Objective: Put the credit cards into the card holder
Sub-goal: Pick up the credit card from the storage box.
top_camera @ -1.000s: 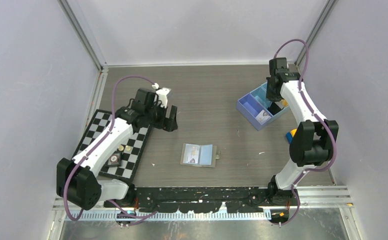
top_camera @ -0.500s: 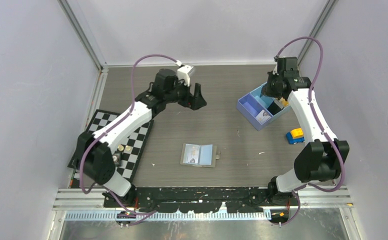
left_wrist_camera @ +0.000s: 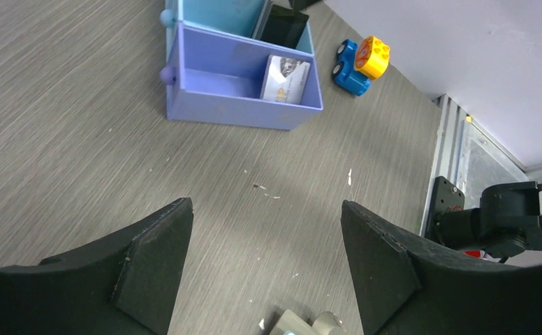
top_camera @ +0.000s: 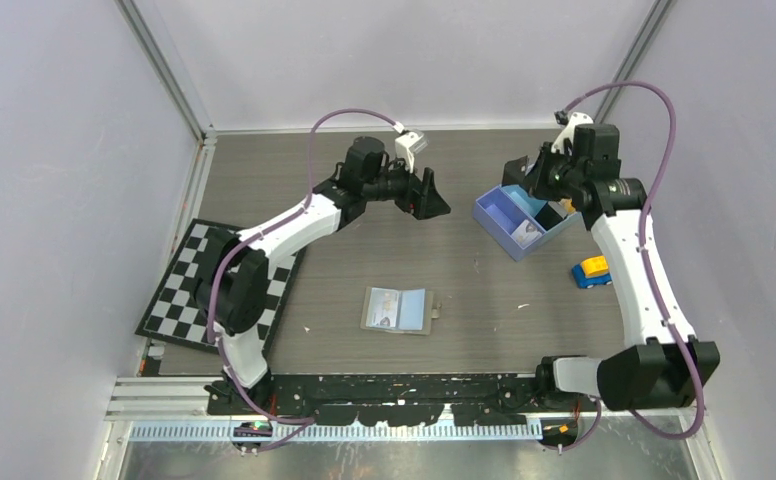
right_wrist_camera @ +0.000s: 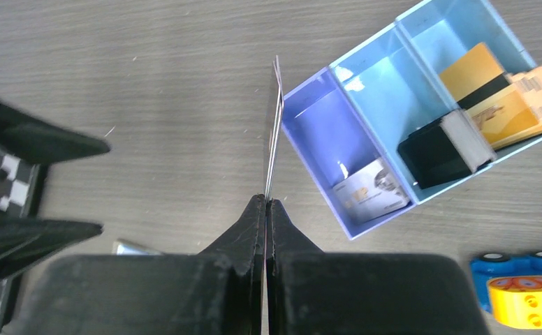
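Observation:
The grey card holder (top_camera: 397,310) lies open near the table's middle, its pale blue inside up. My right gripper (right_wrist_camera: 265,202) is shut on a thin credit card (right_wrist_camera: 274,125), seen edge-on and held above the table just left of the blue tray (right_wrist_camera: 324,77). A whitish card (right_wrist_camera: 369,192) leans in the tray's purple compartment, and orange cards (right_wrist_camera: 474,70) lie in its far one. In the left wrist view my left gripper (left_wrist_camera: 265,230) hangs open with nothing between its fingers, facing the tray (left_wrist_camera: 240,105) and that whitish card (left_wrist_camera: 286,78).
A black block (right_wrist_camera: 439,150) stands in the tray's middle compartment. A blue and yellow toy car (top_camera: 591,271) sits right of the tray. A checkerboard (top_camera: 194,290) lies at the table's left. Grey walls close in the table.
My left arm swung from the checkerboard toward the back and right, stopping near the tray. My right gripper rose at the tray, card in its grip.

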`<move>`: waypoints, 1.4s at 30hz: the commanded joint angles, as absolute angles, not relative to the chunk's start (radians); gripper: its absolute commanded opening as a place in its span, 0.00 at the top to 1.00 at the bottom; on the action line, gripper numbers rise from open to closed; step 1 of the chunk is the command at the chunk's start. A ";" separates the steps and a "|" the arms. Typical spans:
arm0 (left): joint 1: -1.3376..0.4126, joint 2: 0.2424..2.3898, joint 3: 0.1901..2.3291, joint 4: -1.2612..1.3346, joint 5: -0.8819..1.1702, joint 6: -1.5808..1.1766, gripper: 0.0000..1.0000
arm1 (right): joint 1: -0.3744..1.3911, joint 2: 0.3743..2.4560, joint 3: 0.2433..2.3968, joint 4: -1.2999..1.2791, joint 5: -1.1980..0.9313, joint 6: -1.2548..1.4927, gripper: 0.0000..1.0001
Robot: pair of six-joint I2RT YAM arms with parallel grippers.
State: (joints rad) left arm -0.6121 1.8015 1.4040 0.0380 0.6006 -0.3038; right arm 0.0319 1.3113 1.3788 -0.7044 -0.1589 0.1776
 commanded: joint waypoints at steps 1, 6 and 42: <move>-0.615 1.819 1.439 0.203 0.685 -0.337 0.21 | 0.035 1.190 1.287 -0.611 -0.343 0.214 1.00; -0.597 1.796 1.385 0.351 0.729 -0.457 0.20 | 0.035 1.102 1.207 -0.533 -0.528 0.240 0.99; -0.582 1.785 1.219 0.950 0.978 -1.015 1.00 | 0.033 1.065 1.180 -0.400 -0.870 0.360 0.62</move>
State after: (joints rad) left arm -0.5728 1.8091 1.2552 0.8928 0.9543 -1.0149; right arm 0.0238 1.0916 1.1385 -0.4446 -0.8738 0.3225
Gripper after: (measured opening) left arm 0.023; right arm 0.302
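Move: The dark card, apparently a pair together, already sits in the right fingers, its middle about 3 cm ahead of them, 1 left and 2 below. It goes to the left gripper, some 17 cm left, 1 back and 5 below; from there the card lies about 16 cm right, 4 ahead and 3 above. The storage box lies some 6 cm right of the right hand, 1 ahead and 23 below. Swinging left about 10 cm, back 8 and up 5, the right hand turns counter-clockwise some 30 degrees and carries the card to the left gripper, then eases slightly forward and right as its fingers start to part. The left hand rises about 10 cm and draws back 5, tipping its fingers up, and shuts them on the card's free end. ##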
